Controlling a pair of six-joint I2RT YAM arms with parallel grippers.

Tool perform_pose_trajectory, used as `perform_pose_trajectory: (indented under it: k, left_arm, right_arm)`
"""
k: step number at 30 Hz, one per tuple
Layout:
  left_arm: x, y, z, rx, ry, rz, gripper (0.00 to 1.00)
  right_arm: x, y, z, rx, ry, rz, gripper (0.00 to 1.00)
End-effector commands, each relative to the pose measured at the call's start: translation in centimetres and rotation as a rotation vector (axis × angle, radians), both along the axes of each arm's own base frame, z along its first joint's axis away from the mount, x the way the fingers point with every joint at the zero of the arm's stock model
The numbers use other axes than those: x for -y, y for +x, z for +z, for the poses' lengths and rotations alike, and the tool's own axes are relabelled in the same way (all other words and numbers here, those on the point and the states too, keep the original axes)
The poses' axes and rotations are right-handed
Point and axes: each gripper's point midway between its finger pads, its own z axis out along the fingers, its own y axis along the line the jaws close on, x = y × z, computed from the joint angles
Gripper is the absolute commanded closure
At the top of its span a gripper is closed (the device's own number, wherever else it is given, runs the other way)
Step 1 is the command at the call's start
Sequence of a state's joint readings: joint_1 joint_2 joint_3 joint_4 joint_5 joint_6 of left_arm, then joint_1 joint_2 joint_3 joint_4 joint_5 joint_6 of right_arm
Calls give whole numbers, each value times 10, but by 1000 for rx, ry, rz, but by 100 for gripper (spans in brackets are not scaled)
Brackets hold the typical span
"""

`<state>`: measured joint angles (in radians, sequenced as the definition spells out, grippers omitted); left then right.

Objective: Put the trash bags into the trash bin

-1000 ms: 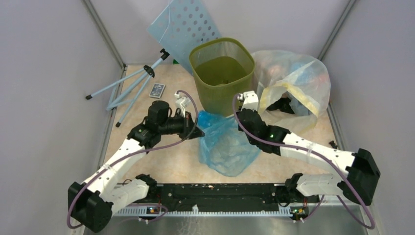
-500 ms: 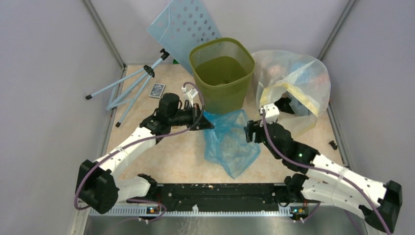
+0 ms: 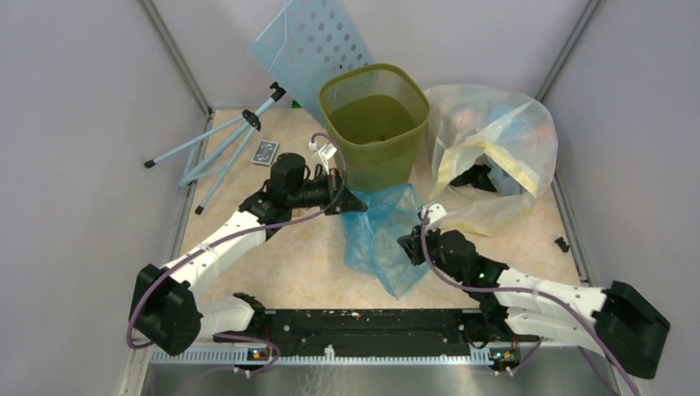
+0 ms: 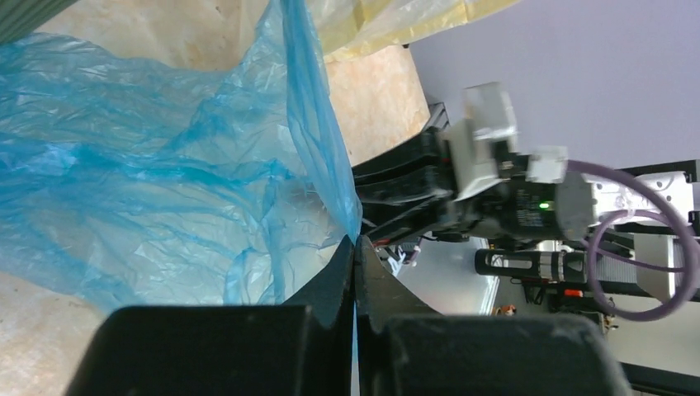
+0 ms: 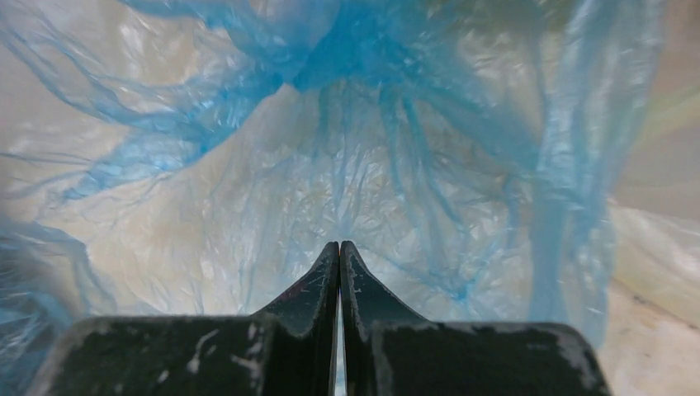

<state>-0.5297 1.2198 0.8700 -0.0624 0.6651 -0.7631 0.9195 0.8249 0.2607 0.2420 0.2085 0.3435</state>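
The trash bag [image 3: 384, 235] is thin, crinkly light-blue plastic, lying spread on the table just in front of the trash bin [image 3: 376, 124]. The bin is olive-green, upright and open. My left gripper [image 3: 357, 206] is shut on the bag's upper left edge, close to the bin's base. In the left wrist view that blue edge [image 4: 318, 140] runs straight into the closed left gripper [image 4: 355, 241]. My right gripper [image 3: 407, 247] is at the bag's right edge. In the right wrist view its jaws [image 5: 339, 243] are shut, with the bag's plastic [image 5: 330, 148] pinched at the tips.
A large clear yellowish bag [image 3: 491, 148] stuffed with items sits right of the bin. A perforated light-blue panel [image 3: 314, 41] leans on the back wall. A pale blue tripod [image 3: 223, 148] and a small card [image 3: 264, 153] lie at the back left.
My right gripper pulled back from the bin toward the near side, opened, then shut on the bag's right edge. My left gripper carried its bag edge rightward, closer to the bin.
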Motion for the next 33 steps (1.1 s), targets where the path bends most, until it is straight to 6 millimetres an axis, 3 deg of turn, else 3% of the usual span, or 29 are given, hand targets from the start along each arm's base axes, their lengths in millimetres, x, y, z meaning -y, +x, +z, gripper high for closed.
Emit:
perform_pose_trajectory:
  k: [1,10,17,25,28,33]
  left_arm:
    - [11,-3,43,80,-91,-23,100]
    - [26,-15,77,112,-166,-52,100]
    - [28,-13,120,192,-201,-60,100]
    - [32,-41,170,271,-296,-178,100]
    - [30,-55,172,288,-287,-238,100]
    - [23,-73,155,279,-236,-285,100]
  right_arm:
    - [-43,16,42,158,188,74,100]
    - [-88,45,37,250,230,87,100]
    - [-120,35,29,340,116,143,100]
    - [-132,29,12,294,107,210,100]
    - [-142,19,18,254,169,288,100]
    - [-153,6,34,162,310,410,100]
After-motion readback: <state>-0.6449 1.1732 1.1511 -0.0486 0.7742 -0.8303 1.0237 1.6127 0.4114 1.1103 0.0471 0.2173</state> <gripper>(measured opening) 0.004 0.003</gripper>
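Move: The blue bag hangs from the left hand's pinch, its middle some 8 cm back, 6 cm right and 9 cm below that hand. From the right hand its middle is about 5 cm left, level with it in reach and height. The trash bin stands some 26 cm ahead and 8 cm left of the right hand; the big clear bag some 20 cm ahead and 22 cm right of it. Shut right hand sweeps about 13 cm leftward into the blue bag as the left hand, still pinching, rises 14 cm. ##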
